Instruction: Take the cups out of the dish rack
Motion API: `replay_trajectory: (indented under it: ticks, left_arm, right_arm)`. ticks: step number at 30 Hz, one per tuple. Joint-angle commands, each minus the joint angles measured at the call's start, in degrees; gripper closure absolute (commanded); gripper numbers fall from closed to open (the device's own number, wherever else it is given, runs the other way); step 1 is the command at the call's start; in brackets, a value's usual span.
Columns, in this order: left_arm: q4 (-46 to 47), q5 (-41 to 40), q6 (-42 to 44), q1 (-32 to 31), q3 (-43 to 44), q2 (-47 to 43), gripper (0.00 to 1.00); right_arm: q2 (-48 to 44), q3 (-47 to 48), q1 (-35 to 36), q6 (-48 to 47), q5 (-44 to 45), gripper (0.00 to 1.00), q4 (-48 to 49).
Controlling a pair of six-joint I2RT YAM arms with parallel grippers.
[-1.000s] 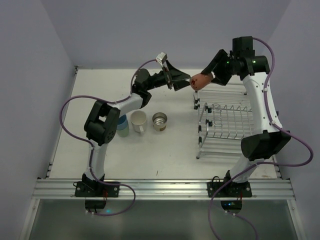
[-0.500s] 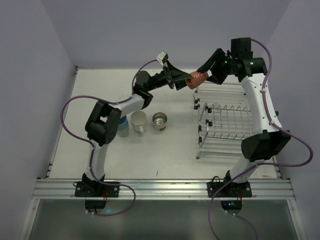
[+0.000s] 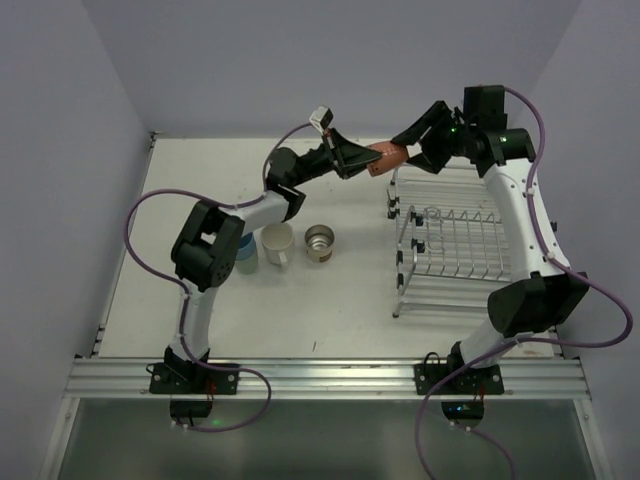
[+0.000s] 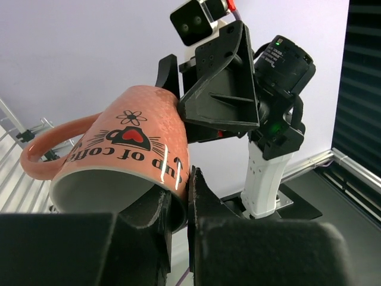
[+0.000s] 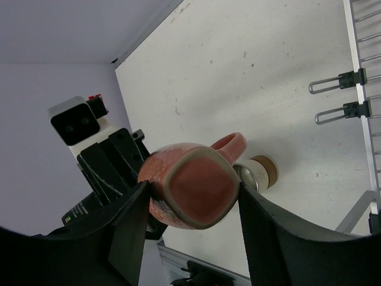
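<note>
A salmon-pink cup with a handle (image 3: 383,160) hangs in the air left of the dish rack (image 3: 455,245), held between both arms. My left gripper (image 3: 364,163) is shut on its rim, one finger inside the mouth and one outside (image 4: 178,196). My right gripper (image 3: 406,152) is shut on the cup's body near the base (image 5: 191,193), a finger on each side. The cup (image 4: 128,152) carries black lettering and its handle points left in the left wrist view. The silver wire rack looks empty of cups in the top view.
Three cups stand on the table left of the rack: a light blue one (image 3: 243,252), a white one (image 3: 277,243) and a cream-tan one (image 3: 319,242), which also shows under the held cup (image 5: 259,171). The rack's rail and loops (image 5: 363,59) lie at the right.
My left gripper has stayed about in place and shut on the pink cup's rim. My right gripper has carried the cup a little left and up toward it.
</note>
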Motion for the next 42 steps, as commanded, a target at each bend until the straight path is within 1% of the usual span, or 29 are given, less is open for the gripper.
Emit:
replay_trajectory:
  ticks: [1,2,5,6,7,8,9,10,11,12,13,14,16,17,18,19,20,21,22,23,24,25,26,31,32,34,37,38,42]
  left_arm:
    - [1.34,-0.58,0.68,-0.57,-0.47,-2.22,1.00]
    - [-1.98,1.07,2.25,-0.57,-0.56,-3.09,1.00]
    - [-8.75,4.33,7.16,-0.48,-1.79,-5.98,1.00]
    - [-10.87,5.12,8.66,-0.48,-2.32,-6.78,1.00]
    - [-13.84,5.65,10.59,-0.48,-3.02,-7.66,1.00]
    - [-19.53,6.18,12.70,-0.57,-3.37,-9.41,1.00]
    - [-21.76,6.97,16.11,-0.57,-3.55,-10.21,1.00]
    - [-24.13,7.41,18.06,-0.48,-3.55,-10.83,1.00]
    - [-29.20,7.76,21.65,-0.40,-3.55,-12.14,1.00]
    - [-32.65,7.86,23.16,-0.31,-3.38,-13.19,1.00]
    - [-32.68,7.94,24.48,-0.31,-3.38,-13.20,1.00]
    - [-36.95,8.03,27.63,-0.22,-2.77,-14.25,1.00]
    - [-45.03,7.51,33.26,-0.22,-0.66,-15.31,1.00]
    - [-55.08,6.37,40.25,-0.39,2.13,-16.36,1.00]
    - [-60.49,5.32,43.97,-0.57,3.38,-16.98,1.00]
    - [-64.72,4.26,46.97,-1.01,4.43,-17.77,1.00]
    - [-73.03,3.21,49.69,-1.36,4.88,-19.51,1.00]
    - [-76.85,1.37,54.33,-1.62,5.58,-20.23,1.00]
    - [-80.81,0.31,56.73,-2.67,6.11,-20.84,1.00]
    - [-88.94,-1.18,59.45,-3.46,6.55,-21.90,1.00]
    - [-92.67,-4.94,64.35,-4.25,7.08,-22.43,1.00]
    - [-95.76,-6.98,66.49,-6.18,7.60,-23.13,1.00]
    - [-100.66,-10.74,69.82,-6.98,7.78,-24.35,1.00]
    - [-112.98,-19.03,76.43,-9.00,9.37,-27.09,1.00]
    - [-114.06,-21.56,77.66,-9.44,8.93,-27.44,1.00]
    - [-116.52,-23.86,78.55,-10.85,6.49,-28.75,1.00]
    - [-118.28,-28.96,79.52,-13.22,2.61,-31.22,1.00]
    - [-118.46,-31.06,79.52,-13.75,-0.36,-31.83,1.00]
    - [-118.90,-34.24,79.60,-15.68,-4.95,-33.59,1.00]
  right_arm:
    - [-2.77,-0.68,1.81,-2.39,-5.60,1.00,-0.28]
    - [-2.77,-0.59,1.72,-3.00,-6.13,1.00,-0.36]
    - [-3.03,-0.07,1.72,-5.82,-5.96,0.63,-1.33]
    - [-3.12,0.20,1.72,-7.30,-5.87,0.39,-1.59]
    - [-3.30,0.37,1.72,-8.01,-5.78,0.27,-1.94]
    - [-3.56,0.64,1.72,-8.80,-5.69,0.17,-2.38]
    - [-3.91,0.64,1.72,-10.38,-5.52,0.06,-2.99]
    - [-4.09,0.73,1.72,-11.00,-5.61,0.01,-3.35]
    - [-4.78,0.64,1.72,-11.79,-5.69,0.01,-4.22]
    - [-5.23,0.64,1.72,-13.28,-5.26,0.01,-4.84]
    - [-5.75,0.55,1.72,-13.82,-4.82,0.01,-5.46]
    - [-6.37,0.38,1.72,-14.34,-4.12,0.01,-6.85]
    - [-8.30,0.46,1.72,-15.84,-0.17,0.01,-8.44]
    - [-9.18,0.46,1.63,-16.19,1.67,0.01,-9.67]
    - [-10.75,0.46,1.63,-17.15,3.69,0.01,-10.20]
    - [-11.46,0.38,1.63,-17.60,7.80,0.01,-10.64]
    - [-12.08,0.38,1.63,-18.04,9.75,0.01,-11.08]
    - [-12.70,0.03,1.63,-19.17,11.51,0.01,-11.52]
    - [-13.57,-0.15,1.63,-19.71,13.01,0.01,-11.61]
    - [-13.84,-0.59,1.55,-20.15,14.59,0.01,-11.70]
    - [-14.02,-1.11,1.46,-20.58,14.96,0.01,-11.96]
    - [-14.37,-1.47,1.46,-20.59,15.22,0.01,-12.14]
    - [-14.63,-2.25,1.37,-20.50,15.05,0.01,-12.05]
    - [-15.16,-3.75,1.28,-19.71,13.91,0.01,-11.97]
    - [-15.16,-3.93,1.28,-19.54,13.64,0.01,-12.05]
    - [-15.25,-4.19,1.28,-19.36,13.47,0.01,-12.05]
    - [-15.86,-4.81,1.28,-19.10,13.64,0.01,-12.05]
    - [-16.04,-4.98,1.28,-19.10,13.64,0.01,-12.05]
    - [-16.92,-5.51,1.28,-19.18,13.99,0.01,-12.14]
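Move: The pink mug hangs between my hands, its middle about 4 cm to my left hand's right and some 4 cm left of my right hand, 2 cm nearer me. My left hand takes it to open table roughly 17 cm back, 12 cm left and 33 cm below. From that hand the steel cup is about 3 cm back, 11 cm left; the white mug is level with the cup, another 11 cm left, both some 30 cm down. I keep my left fingers pinched on the pink mug's rim and ease it down while my right fingers open and let go of its body. Then my left hand sweeps back and down about 16 cm each way and 10 cm left, towards the open table on my side of the steel cup, rolling some 80 degrees so its fingers point down. My empty right hand draws back about 9 cm and 5 cm right, rising slightly before it sinks again. ##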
